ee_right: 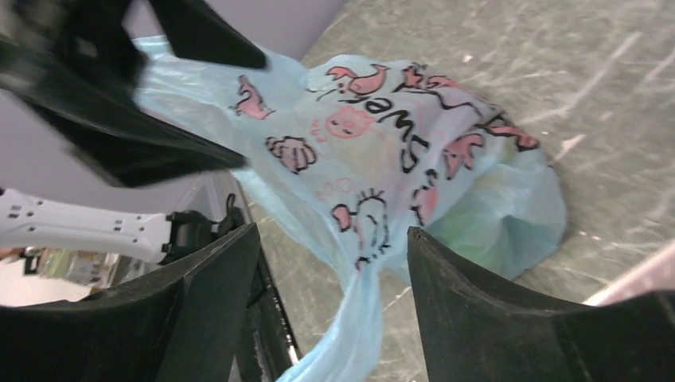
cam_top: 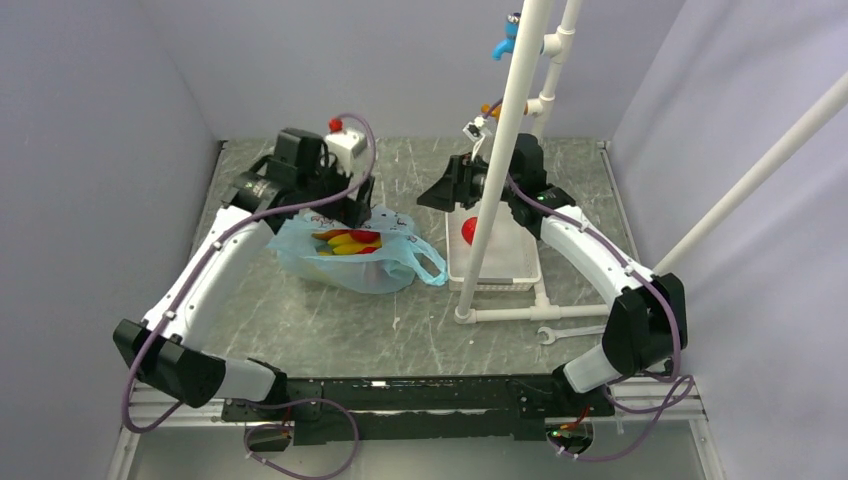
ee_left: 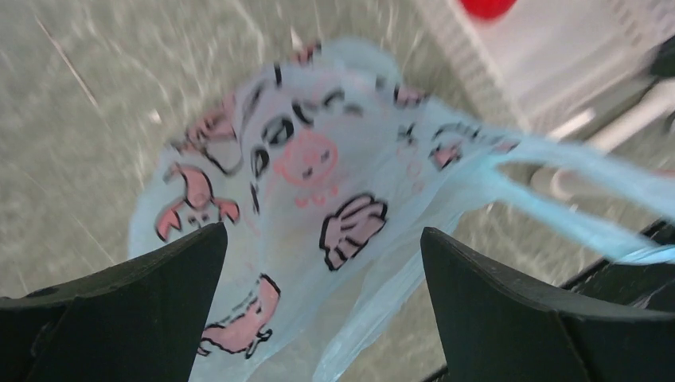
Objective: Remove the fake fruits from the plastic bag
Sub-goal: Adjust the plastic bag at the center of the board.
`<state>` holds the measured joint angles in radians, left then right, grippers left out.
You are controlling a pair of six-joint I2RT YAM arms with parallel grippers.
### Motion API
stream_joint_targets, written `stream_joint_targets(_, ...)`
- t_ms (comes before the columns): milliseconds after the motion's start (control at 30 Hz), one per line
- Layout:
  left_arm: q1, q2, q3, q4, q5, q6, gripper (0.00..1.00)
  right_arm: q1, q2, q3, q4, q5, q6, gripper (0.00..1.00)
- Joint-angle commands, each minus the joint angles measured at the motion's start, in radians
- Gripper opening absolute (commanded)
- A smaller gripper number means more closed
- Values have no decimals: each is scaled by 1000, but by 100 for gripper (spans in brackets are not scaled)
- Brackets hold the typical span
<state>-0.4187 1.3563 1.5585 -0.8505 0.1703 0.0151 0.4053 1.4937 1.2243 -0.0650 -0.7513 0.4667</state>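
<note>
The light-blue plastic bag point(cam_top: 345, 262), printed with pink animals, lies left of centre with its mouth up. Yellow and red fake fruits point(cam_top: 350, 241) show inside it. One red fruit point(cam_top: 467, 230) lies in the white basket point(cam_top: 505, 270). My left gripper point(cam_top: 352, 208) hangs open over the bag's far rim. In the left wrist view, the bag point(ee_left: 318, 183) is below the empty left gripper point(ee_left: 322, 231). My right gripper point(cam_top: 442, 194) stands open at the basket's left edge. In the right wrist view, a bag handle point(ee_right: 358, 334) runs below and between its jaws point(ee_right: 333, 229).
A white pipe frame point(cam_top: 500, 160) rises in front of the basket, its foot bar lying along the table point(cam_top: 530, 313). A wrench point(cam_top: 565, 333) lies near the right arm's base. Walls close in the back and both sides.
</note>
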Motion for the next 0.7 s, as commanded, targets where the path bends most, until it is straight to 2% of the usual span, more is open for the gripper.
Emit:
stream_joint_targets(0,-7,-67,-121,20,-7,73,99,40,43,26,103,-96,38,65)
stream_joint_targets(100,-31,-115,-214,92,-11,132,99,71,64,19,139,-110,49,61)
stream_joint_targets(167,-89,-132,-260,139,-115,153,99,93,66,12,159,-111,38,60)
stream_joint_targets(300,-108,-56,-230,134,-271,162,99,123,68,-4,221,-139,43,57)
stream_joint_targets(400,-108,13,-183,94,-372,147,93,138,74,-1,227,-164,25,50)
stream_joint_targets(500,-109,55,-166,76,-364,152,85,151,85,17,186,-178,-19,43)
stream_joint_targets(600,-106,61,-174,84,-344,149,81,156,81,9,179,-178,-35,42)
stream_joint_targets(667,-107,56,-184,108,-351,147,71,160,82,-5,202,-198,-26,38)
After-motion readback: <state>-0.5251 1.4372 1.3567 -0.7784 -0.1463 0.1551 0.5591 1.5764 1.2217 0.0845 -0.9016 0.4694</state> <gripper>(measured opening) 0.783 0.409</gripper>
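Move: Almost straight below the left hand, about 11 cm down, runs the printed far rim of the open plastic bag; the yellow fruit in the bag's mouth sits some 5 cm nearer the base than that rim and lower. From the right hand, the right stretch of that rim lies about 11 cm left, 4 cm back and 8 cm down. The bag's right handle loop is 5 cm back, 3 cm left and 20 cm below; the red fruit in the basket is 4 cm right, 2 cm ahead and equally low. Dropping about 7 cm while drawing back some 3 cm, the left hand then pushes forward again and sinks a little more, its left side rolling up about 20 degrees as the fingers straddle the bag's far rim and begin to close. The right hand slides left and back, level, towards the rim's right stretch, swinging counter-clockwise and narrowing its empty fingers. ##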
